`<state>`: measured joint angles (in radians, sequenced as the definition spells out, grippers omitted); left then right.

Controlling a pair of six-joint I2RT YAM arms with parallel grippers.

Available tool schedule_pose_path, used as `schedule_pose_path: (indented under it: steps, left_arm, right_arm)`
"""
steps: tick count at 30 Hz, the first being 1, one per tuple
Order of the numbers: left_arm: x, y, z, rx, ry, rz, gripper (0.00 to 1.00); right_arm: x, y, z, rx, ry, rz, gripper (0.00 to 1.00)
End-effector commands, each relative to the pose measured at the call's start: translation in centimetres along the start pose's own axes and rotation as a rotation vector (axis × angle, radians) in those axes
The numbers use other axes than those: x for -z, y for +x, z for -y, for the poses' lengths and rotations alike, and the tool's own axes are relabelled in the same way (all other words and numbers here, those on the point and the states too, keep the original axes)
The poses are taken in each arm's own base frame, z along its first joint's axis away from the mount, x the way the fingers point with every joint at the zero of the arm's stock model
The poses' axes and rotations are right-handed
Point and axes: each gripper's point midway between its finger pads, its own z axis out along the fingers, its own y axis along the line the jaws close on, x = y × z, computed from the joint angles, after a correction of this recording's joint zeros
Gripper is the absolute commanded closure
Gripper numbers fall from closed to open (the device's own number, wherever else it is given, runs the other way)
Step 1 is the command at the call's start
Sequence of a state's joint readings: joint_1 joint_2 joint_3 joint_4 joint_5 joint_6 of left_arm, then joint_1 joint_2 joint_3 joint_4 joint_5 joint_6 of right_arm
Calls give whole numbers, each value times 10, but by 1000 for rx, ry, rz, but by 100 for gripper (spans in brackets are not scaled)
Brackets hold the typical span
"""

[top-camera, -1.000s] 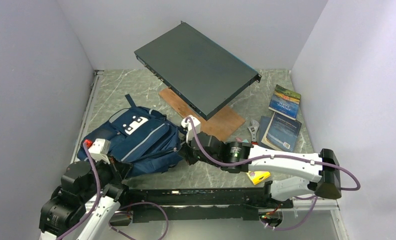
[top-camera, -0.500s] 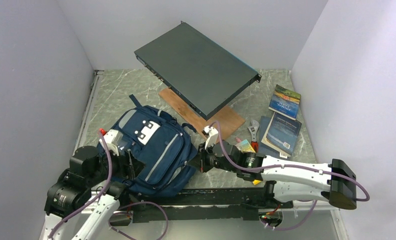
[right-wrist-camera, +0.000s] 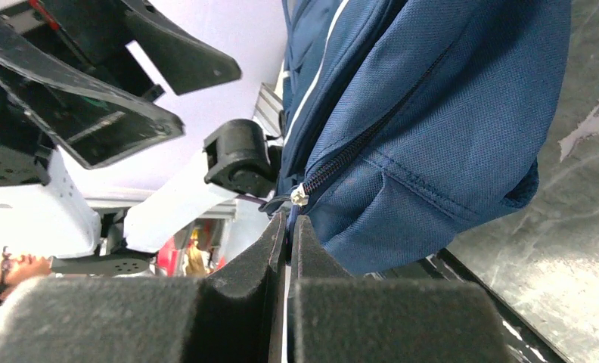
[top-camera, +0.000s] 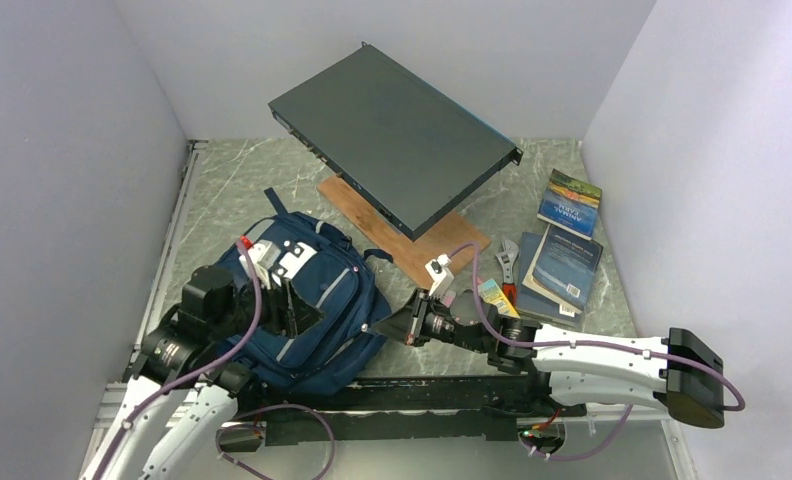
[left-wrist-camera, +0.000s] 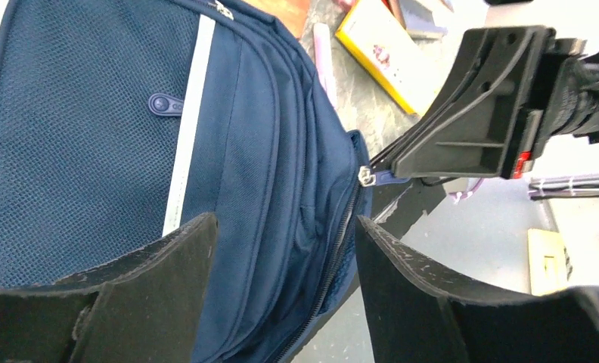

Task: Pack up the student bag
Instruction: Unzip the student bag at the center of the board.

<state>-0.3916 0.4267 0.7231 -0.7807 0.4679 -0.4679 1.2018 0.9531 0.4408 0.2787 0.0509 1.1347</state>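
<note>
The student bag (top-camera: 317, 320), navy with light grey stripes, lies on the marble table at the near left. My left gripper (top-camera: 294, 305) hovers open just above its front. In the left wrist view the bag's zip and folds (left-wrist-camera: 228, 151) fill the gap between the spread left gripper (left-wrist-camera: 285, 227), and nothing is gripped. My right gripper (top-camera: 412, 326) is at the bag's right side, shut on the zip pull (right-wrist-camera: 300, 198). In the right wrist view the right gripper (right-wrist-camera: 287, 221) pinches the blue tab right below the metal slider. The pull (left-wrist-camera: 366, 175) also shows in the left wrist view.
A large flat black case (top-camera: 392, 135) leans at the back over a wooden board (top-camera: 450, 248). Three books (top-camera: 570, 200) (top-camera: 564, 262), a wrench (top-camera: 509, 262), a yellow packet (top-camera: 494, 295) and a pink pen (top-camera: 451, 298) lie right of the bag. A black rail (top-camera: 422, 390) runs along the near edge.
My left gripper has opened and moved right, over the bag's front. The bag has swung and shifted right. My right gripper has moved toward the near edge with the zip pull.
</note>
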Motion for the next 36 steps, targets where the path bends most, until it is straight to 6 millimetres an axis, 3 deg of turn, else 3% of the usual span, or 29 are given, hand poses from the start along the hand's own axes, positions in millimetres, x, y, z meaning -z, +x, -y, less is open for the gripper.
schedule_pose_path:
  steps: [1, 4, 7, 13, 16, 21, 24, 25, 27, 30, 32, 36]
  left_arm:
    - [-15, -6, -2, -33, -37, -15, 31]
    - [-30, 7, 5, -63, -48, -106, 35]
    - [-43, 20, 25, -137, -30, -167, 39]
    - [-72, 42, 41, -190, -60, -268, 55]
    - [-82, 46, 28, -196, -169, -285, 66]
    - [-73, 43, -5, -228, -380, -286, 98]
    - [-63, 37, -8, -253, -386, -246, 100]
    - [-60, 36, -6, -264, -361, -236, 100]
    - [-54, 33, -1, -273, -303, -209, 100]
    - [-46, 30, 9, -285, -214, -172, 100]
    - [-41, 29, 13, -276, -194, -165, 100]
    - [-34, 25, 13, -264, -208, -164, 100]
  right_arm:
    - [8, -34, -54, -51, -176, 117, 100]
    - [6, -37, -49, -51, -162, 117, 100]
    - [5, -36, -46, -54, -160, 108, 100]
    - [7, -32, -42, -65, -176, 94, 100]
    - [8, -32, -44, -57, -185, 88, 100]
    - [8, -29, -34, 8, -136, 76, 100]
    - [7, -31, -6, 123, 18, 71, 100]
    - [8, -35, 3, 183, 86, 73, 97]
    - [16, -44, 29, 347, 250, 61, 79]
    - [28, -55, 44, 587, 358, 23, 66]
    - [35, -54, 37, 734, 341, -9, 62]
    - [40, -37, -5, 995, 178, -35, 46]
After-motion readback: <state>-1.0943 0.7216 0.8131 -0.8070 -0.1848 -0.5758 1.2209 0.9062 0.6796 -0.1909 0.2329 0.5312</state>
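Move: The left hand, open, hangs above the bag's front. The fabric edge beside the side zip lies about 8 cm to its right, 1 cm back and 7 cm below; the zipper pull is roughly 11 cm right, 2 cm back and 3 cm lower, and the grey stripe passes nearly straight beneath, about 9 cm down. The right hand already pinches that pull at its fingertips, about 1 cm to its left; from it the fabric edge lies some 4 cm left, 1 cm ahead and 4 cm lower. The left fingers pinch the fabric edge beside the side zip after swinging about 8 cm right and 7 cm down, fingertips tipping downward, then come back up and left some 3.5 cm with the grip kept. The right hand keeps the pull nearly in place, easing slightly forward, then opens about halfway, lets go of the pull and draws off rightward and forward while rolling. ##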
